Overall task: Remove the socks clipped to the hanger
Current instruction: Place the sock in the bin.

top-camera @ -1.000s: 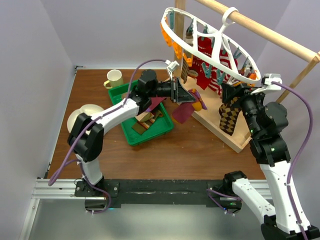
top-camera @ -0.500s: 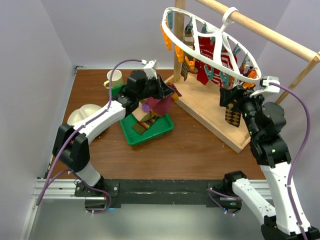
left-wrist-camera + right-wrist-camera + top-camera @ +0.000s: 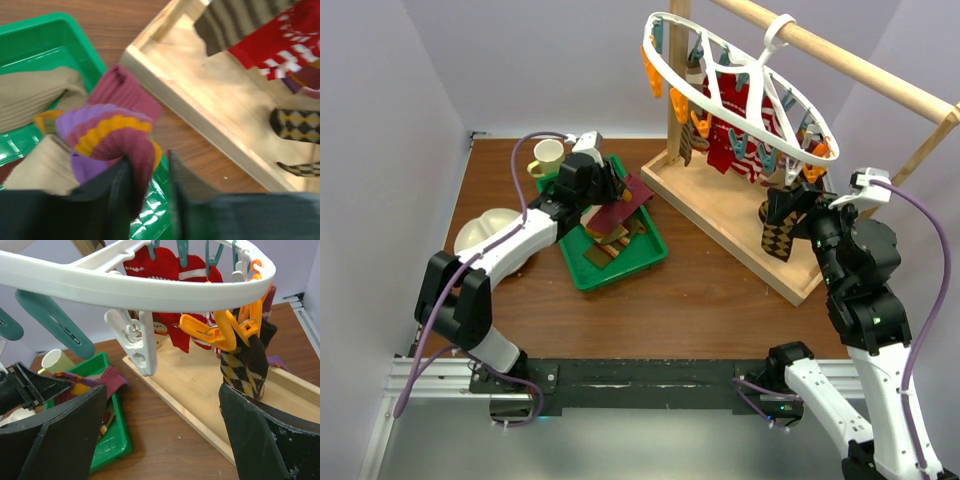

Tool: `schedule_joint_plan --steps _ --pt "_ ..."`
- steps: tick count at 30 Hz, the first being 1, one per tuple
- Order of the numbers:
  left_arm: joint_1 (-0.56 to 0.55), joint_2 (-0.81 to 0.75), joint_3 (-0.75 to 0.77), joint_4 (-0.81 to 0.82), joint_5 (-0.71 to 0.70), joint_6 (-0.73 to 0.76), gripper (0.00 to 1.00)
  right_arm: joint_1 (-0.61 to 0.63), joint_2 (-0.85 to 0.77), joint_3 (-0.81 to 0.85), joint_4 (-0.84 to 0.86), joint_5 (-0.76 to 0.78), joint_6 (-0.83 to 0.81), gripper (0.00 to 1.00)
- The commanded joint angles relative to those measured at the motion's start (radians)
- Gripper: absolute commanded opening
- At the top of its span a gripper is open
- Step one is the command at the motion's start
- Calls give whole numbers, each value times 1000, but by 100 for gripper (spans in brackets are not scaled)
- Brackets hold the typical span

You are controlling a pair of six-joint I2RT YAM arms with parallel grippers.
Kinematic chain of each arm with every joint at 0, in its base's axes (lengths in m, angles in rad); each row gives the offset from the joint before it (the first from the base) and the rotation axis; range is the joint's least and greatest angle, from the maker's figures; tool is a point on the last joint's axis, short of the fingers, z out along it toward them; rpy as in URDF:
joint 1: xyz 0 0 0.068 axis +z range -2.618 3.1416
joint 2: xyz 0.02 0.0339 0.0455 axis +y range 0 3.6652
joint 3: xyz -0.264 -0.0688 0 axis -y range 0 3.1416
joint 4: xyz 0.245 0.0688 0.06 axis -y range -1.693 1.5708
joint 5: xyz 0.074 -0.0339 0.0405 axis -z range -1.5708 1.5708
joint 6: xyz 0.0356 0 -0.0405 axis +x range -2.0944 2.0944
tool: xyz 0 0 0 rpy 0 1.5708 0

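The white oval hanger hangs by its hook from a wooden rail, with red socks and a brown argyle sock clipped under it. My left gripper is over the green tray, open. A maroon sock with purple and yellow stripes rests against its left finger, and a gap shows to the other finger. My right gripper stands wide open below the hanger's rim. The argyle sock, held by an orange clip, hangs just above its right finger.
The green tray holds tan and brown socks. The stand's wooden base board lies right of the tray under the hanger. A pale mug and a white bowl sit at the table's left. A white clip dangles ahead of my right gripper.
My left arm pulled the maroon sock away from the hanger and swung left over the tray, then its jaws parted. My right gripper opened wider beside the argyle sock.
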Motion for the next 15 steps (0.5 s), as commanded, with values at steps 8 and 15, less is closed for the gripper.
schedule_joint_plan --steps 8,15 --pt "7 -112 -18 0 -274 45 84 2 -26 30 -98 43 63 98" --pt "-25 -207 -29 -32 -296 82 84 2 -49 110 -184 53 84 98"
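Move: My left hand is above the green bin with the purple-and-orange sock hanging from its already parting fingers. The bin's middle is about 6 cm to its left, level front to back, roughly 18 cm below. A ribbed maroon sock on the bin's edge lies 7 cm ahead and 3 cm right; the mug is some 21 cm ahead and 21 cm left. From my right hand the bin is about 17 cm ahead, 38 cm left and far below. I spread my left fingers from partly open to wide and let go of the sock over the bin, swinging the hand about 5 cm left across the bin. It dips slightly, then rises some 4 cm clear, turning about 10 degrees counter-clockwise. Meanwhile my empty right hand, still wide open beneath the hanger's rim, eases about 2 cm back and a little down. ##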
